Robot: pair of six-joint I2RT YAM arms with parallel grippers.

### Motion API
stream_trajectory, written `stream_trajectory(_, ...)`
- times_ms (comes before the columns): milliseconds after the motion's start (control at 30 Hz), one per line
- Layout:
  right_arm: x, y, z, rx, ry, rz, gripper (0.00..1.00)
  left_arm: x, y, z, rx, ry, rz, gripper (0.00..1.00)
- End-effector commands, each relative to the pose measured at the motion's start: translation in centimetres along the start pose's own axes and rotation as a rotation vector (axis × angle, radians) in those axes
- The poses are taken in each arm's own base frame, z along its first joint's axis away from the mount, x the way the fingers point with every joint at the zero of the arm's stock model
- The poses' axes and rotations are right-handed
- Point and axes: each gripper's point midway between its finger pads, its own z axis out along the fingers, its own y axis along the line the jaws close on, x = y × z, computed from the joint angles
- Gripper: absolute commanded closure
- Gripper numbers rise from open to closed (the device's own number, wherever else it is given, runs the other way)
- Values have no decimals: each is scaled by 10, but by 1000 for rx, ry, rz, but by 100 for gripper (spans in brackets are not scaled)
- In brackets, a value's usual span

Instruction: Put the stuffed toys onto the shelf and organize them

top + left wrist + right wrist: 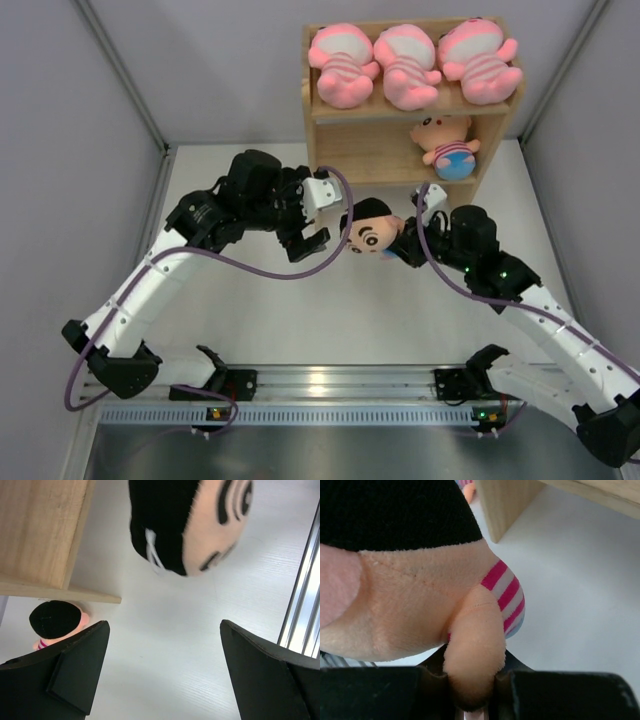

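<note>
The wooden shelf [330, 105] stands at the back right, with three pink striped stuffed toys [405, 62] side by side on its top tier. On the lower tier, at the right, sits a black-haired doll [447, 145]. In front of the shelf another doll [372, 232] hangs above the table. My right gripper [472, 680] is shut on this doll's peach arm [472, 640]. My left gripper [164, 625] is open and holds nothing, just left of the doll's head [190, 525]. In the overhead view it [308, 243] is apart from the toy.
The shelf's side panel [40, 530] is close on the left of my left gripper, and another doll [55, 622] shows past its edge. A shelf post [510, 505] rises beyond the held doll. Grey walls close in the white table [330, 320]. A metal rail [330, 385] runs along the near edge.
</note>
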Motion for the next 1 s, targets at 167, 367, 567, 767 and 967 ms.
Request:
stream_trajectory(167,-50,-32,-6,200,-161,421,100,-12,14,-5,-80,-46,-9,1)
stream_trajectory(367,-61,-20,10,132,-155,591,100,7,16,29,-45,24,-64,1)
stream_trajectory(567,-74,-9,14,64,-164,628,100,3,17,55,10,40,-76,1)
stream_trajectory(767,-70,1,11,20,-132,600,100,-36,22,66,51,-76,-85,1)
stream_trajectory(967,-75,9,4,-27,-159,578,100,-55,8,74,161,-144,-146,1)
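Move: The black-haired toy dangles by its arm from my right fingers; its head is about 9 cm right of my open left hand, 2 cm back and 3 cm lower. My left gripper, where my right hand presents it, is some 14 cm left of my right hand, 4 cm ahead and 4 cm higher. From my left hand, the toy already on the lower shelf is about 22 cm right, 12 cm ahead and 10 cm down; the table toy is 12 cm ahead, 9 cm left and 26 cm down. With fingers kept wide open, my left hand rises a touch, then dips forward and to the right, and climbs part of the way back while still closing in on the toy's head, about 6 cm rightward overall. Meanwhile my right hand keeps its pinch on the toy's arm, eases about 3 cm forward with a small swing right and back left, rises about 2 cm, and turns clockwise, rolling its left side up and tipping its fingers down. ##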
